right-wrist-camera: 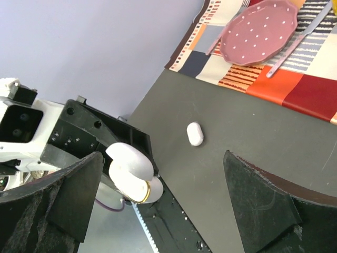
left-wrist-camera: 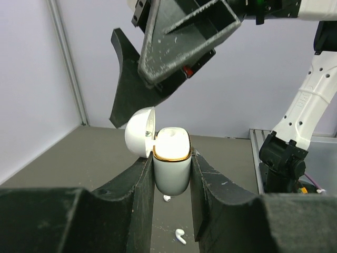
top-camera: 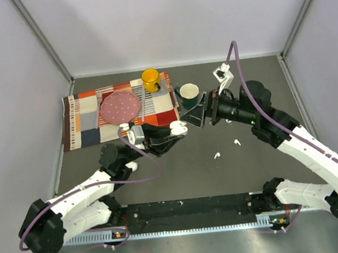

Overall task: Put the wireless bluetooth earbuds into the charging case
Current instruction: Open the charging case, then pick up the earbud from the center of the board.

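Observation:
My left gripper (left-wrist-camera: 171, 157) is shut on the charging case (left-wrist-camera: 171, 167), a white case with a gold rim, held upright above the table with its lid (left-wrist-camera: 140, 132) swung open to the left. In the top view the case (top-camera: 178, 126) sits at the tip of the left gripper (top-camera: 171, 132). The right gripper (top-camera: 199, 116) hovers just right of it, open and holding nothing; its wrist view shows the case (right-wrist-camera: 131, 174) near the left finger (right-wrist-camera: 68, 205). Two white earbuds (top-camera: 217, 155) (top-camera: 237, 142) lie on the dark table; both earbuds (left-wrist-camera: 167, 198) (left-wrist-camera: 180, 236) show below the case.
A patterned cloth (top-camera: 78, 120) at the back left carries a pink plate (top-camera: 120, 106) and a yellow mug (top-camera: 150, 79). A dark green mug (top-camera: 188, 93) stands behind the right gripper. A small white oval object (right-wrist-camera: 195, 133) lies on the table near the cloth's edge.

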Robot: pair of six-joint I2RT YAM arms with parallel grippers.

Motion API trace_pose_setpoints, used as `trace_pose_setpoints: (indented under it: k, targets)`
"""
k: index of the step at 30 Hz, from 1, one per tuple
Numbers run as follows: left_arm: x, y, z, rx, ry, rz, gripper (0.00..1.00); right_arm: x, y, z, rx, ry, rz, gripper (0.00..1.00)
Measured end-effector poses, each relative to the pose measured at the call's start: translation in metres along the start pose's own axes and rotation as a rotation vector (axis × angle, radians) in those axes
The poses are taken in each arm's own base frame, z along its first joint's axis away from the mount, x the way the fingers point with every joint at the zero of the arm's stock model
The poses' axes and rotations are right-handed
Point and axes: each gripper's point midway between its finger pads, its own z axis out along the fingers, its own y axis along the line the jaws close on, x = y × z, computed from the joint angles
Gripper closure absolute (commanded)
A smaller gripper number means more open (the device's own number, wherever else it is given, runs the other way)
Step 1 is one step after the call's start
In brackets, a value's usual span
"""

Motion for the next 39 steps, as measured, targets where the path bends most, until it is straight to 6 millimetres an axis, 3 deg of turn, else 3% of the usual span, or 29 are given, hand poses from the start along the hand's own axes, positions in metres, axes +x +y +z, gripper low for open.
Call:
trace_pose_setpoints:
  k: [7, 10, 12, 16, 18, 21, 26, 32, 36, 39]
  targets:
    - [0.012, 0.003, -0.005, -0.027, 0.034, -0.002, 1.0, -0.011, -0.001, -0.003, 0.021, -0.052, -0.008, 0.03]
    - [0.014, 0.004, -0.007, -0.036, 0.044, -0.005, 1.0, -0.02, -0.012, -0.011, 0.081, -0.098, -0.004, 0.06]
    - [0.014, 0.005, -0.007, -0.039, 0.048, -0.003, 1.0, -0.028, -0.031, -0.021, 0.163, -0.13, 0.014, 0.16]
    - [0.011, 0.004, -0.009, -0.042, 0.046, 0.008, 1.0, -0.033, -0.091, -0.046, 0.387, -0.161, 0.047, 0.19]
    - [0.006, 0.003, -0.01, -0.044, 0.04, 0.018, 1.0, -0.02, -0.125, -0.057, 0.502, -0.128, 0.033, 0.14]
    - [-0.001, 0.001, -0.012, -0.047, 0.028, 0.036, 1.0, 0.021, -0.163, -0.068, 0.613, 0.008, -0.026, 0.09]
    - [-0.004, 0.002, -0.014, -0.058, 0.029, 0.059, 1.0, 0.083, -0.207, -0.09, 0.73, 0.263, -0.167, 0.14]
    - [0.002, 0.003, -0.015, -0.062, 0.051, 0.06, 1.0, 0.103, -0.238, -0.103, 0.834, 0.426, -0.248, 0.23]
    - [0.003, 0.004, -0.016, -0.063, 0.056, 0.059, 1.0, 0.118, -0.257, -0.102, 0.872, 0.533, -0.263, 0.39]
    - [0.0, 0.003, -0.016, -0.064, 0.05, 0.064, 1.0, 0.137, -0.273, -0.101, 0.898, 0.639, -0.239, 0.38]
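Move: Over on the table, the right-hand earbud lies about 20 cm to the right of the right hand, 5 cm farther out and some 35 cm below. The other earbud is about 10 cm to the left of it and 5 cm nearer the base. The opened charging case, in the left fingers, is about 5 cm left of the right hand, 4 cm back and 2 cm lower. From the left hand, the right-hand earbud is about 26 cm right, 9 cm ahead and 32 cm down. Leaving the open case, the right hand swings out to its right and a little forward, then plunges towards the right-hand earbud, ending some 26 cm lower and 19 cm farther right. On the way the wrist rolls its fingers from pointing left to mostly down, about 65 degrees, and they close partway. The left fingers keep their grip on the case, nearly in place. ##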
